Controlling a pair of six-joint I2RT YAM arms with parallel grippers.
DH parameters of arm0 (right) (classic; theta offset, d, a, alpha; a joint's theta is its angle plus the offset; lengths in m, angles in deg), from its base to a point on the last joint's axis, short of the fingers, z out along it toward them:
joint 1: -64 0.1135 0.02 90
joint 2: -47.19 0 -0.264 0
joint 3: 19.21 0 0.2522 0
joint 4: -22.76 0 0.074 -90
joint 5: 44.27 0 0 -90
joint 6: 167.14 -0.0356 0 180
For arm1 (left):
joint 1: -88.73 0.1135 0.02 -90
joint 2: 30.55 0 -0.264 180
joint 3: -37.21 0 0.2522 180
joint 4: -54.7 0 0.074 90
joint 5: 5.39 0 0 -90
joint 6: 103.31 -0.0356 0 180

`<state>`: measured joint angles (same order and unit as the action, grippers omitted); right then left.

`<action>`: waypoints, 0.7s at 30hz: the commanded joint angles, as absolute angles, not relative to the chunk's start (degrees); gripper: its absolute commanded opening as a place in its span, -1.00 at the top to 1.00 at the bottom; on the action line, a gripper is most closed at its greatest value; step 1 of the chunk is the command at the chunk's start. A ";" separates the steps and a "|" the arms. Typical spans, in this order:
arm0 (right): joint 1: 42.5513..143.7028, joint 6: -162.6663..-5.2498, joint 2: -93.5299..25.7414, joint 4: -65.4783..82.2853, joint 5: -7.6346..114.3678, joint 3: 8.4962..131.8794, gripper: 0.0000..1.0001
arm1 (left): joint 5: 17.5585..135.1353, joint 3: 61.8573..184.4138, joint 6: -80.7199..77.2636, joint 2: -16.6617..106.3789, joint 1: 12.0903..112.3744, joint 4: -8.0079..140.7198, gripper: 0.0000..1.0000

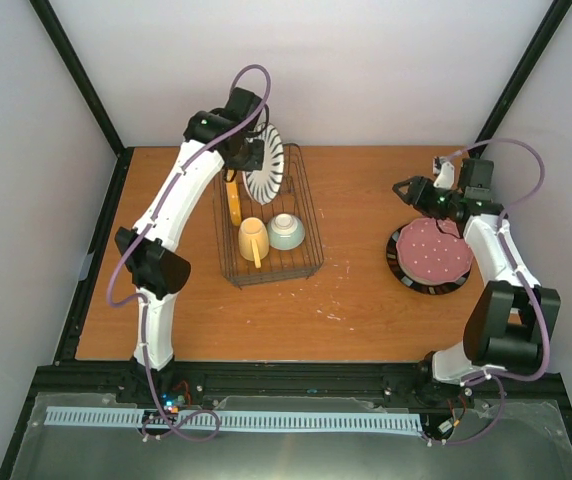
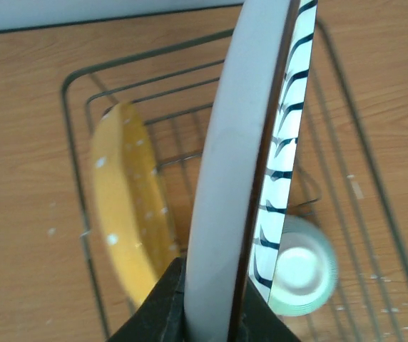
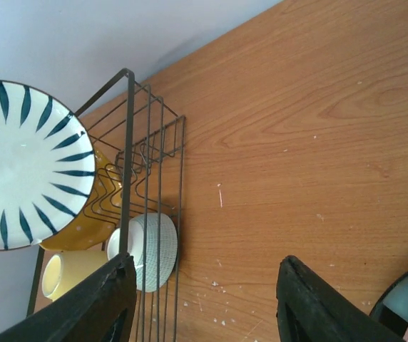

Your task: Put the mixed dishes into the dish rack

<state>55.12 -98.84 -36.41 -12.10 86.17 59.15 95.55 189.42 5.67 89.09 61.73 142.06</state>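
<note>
My left gripper (image 1: 249, 152) is shut on the white plate with dark radial stripes (image 1: 264, 165), holding it on edge above the far end of the wire dish rack (image 1: 311, 262); in the left wrist view the plate (image 2: 243, 157) rises from between my fingers (image 2: 162, 306). In the rack stand the orange-yellow dotted plate (image 1: 233, 200), the cream-yellow mug (image 1: 253, 240) and the pale blue-green bowl (image 1: 286, 232). My right gripper (image 1: 418, 196) is open and empty, just left of the pink plate (image 1: 434, 250), which lies on the black plate (image 1: 411, 277).
The rack (image 3: 154, 214) stands left of centre on the wooden table (image 1: 356, 300). Black frame rails run along the table's edges, and pale walls close in the back and sides.
</note>
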 commanded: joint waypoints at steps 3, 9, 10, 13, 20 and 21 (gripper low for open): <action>56.59 -96.30 -40.61 -11.57 85.72 63.25 -0.06 | 107.23 189.84 8.99 86.08 61.53 144.03 0.99; 56.57 -94.02 -42.81 -12.56 86.39 64.96 -0.06 | 115.03 186.17 7.00 86.53 61.46 144.10 0.99; 56.57 -93.76 -43.03 -12.80 86.27 65.01 -0.06 | 116.23 185.99 6.38 86.82 61.48 144.10 0.98; 56.62 -93.51 -43.65 -12.69 86.35 65.12 -0.06 | 118.04 186.12 4.63 88.42 61.49 144.05 0.99; 56.60 -93.23 -45.21 -12.61 86.59 65.61 -0.06 | 117.57 185.31 5.32 91.25 61.49 144.05 0.99; 56.60 -93.33 -45.39 -12.55 86.72 65.60 -0.06 | 117.72 184.75 5.55 91.23 61.49 144.10 0.99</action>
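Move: The left hand holds the striped plate above the far part of the rack. The free place for it lies roughly 4 cm left, 2 cm back and 18 cm below. The yellow dotted plate stands about 3 cm left of that place. The yellow mug lies some 15 cm back and 3 cm left of the hand, the upturned bowl 12 cm back and 5 cm right, both well below. The rack place is about 37 cm left, 2 cm ahead and 12 cm below the empty right hand. Leftward and down, about 4 cm left and 3 cm lower, the left hand brings the striped plate in beside the yellow dotted plate, the sideways part done early and the sinking going on. The wrist rolls some 15 degrees so the fingertips swing left; the fingers keep their pinch. The open right hand eases forward and down a couple of centimetres, empty. ##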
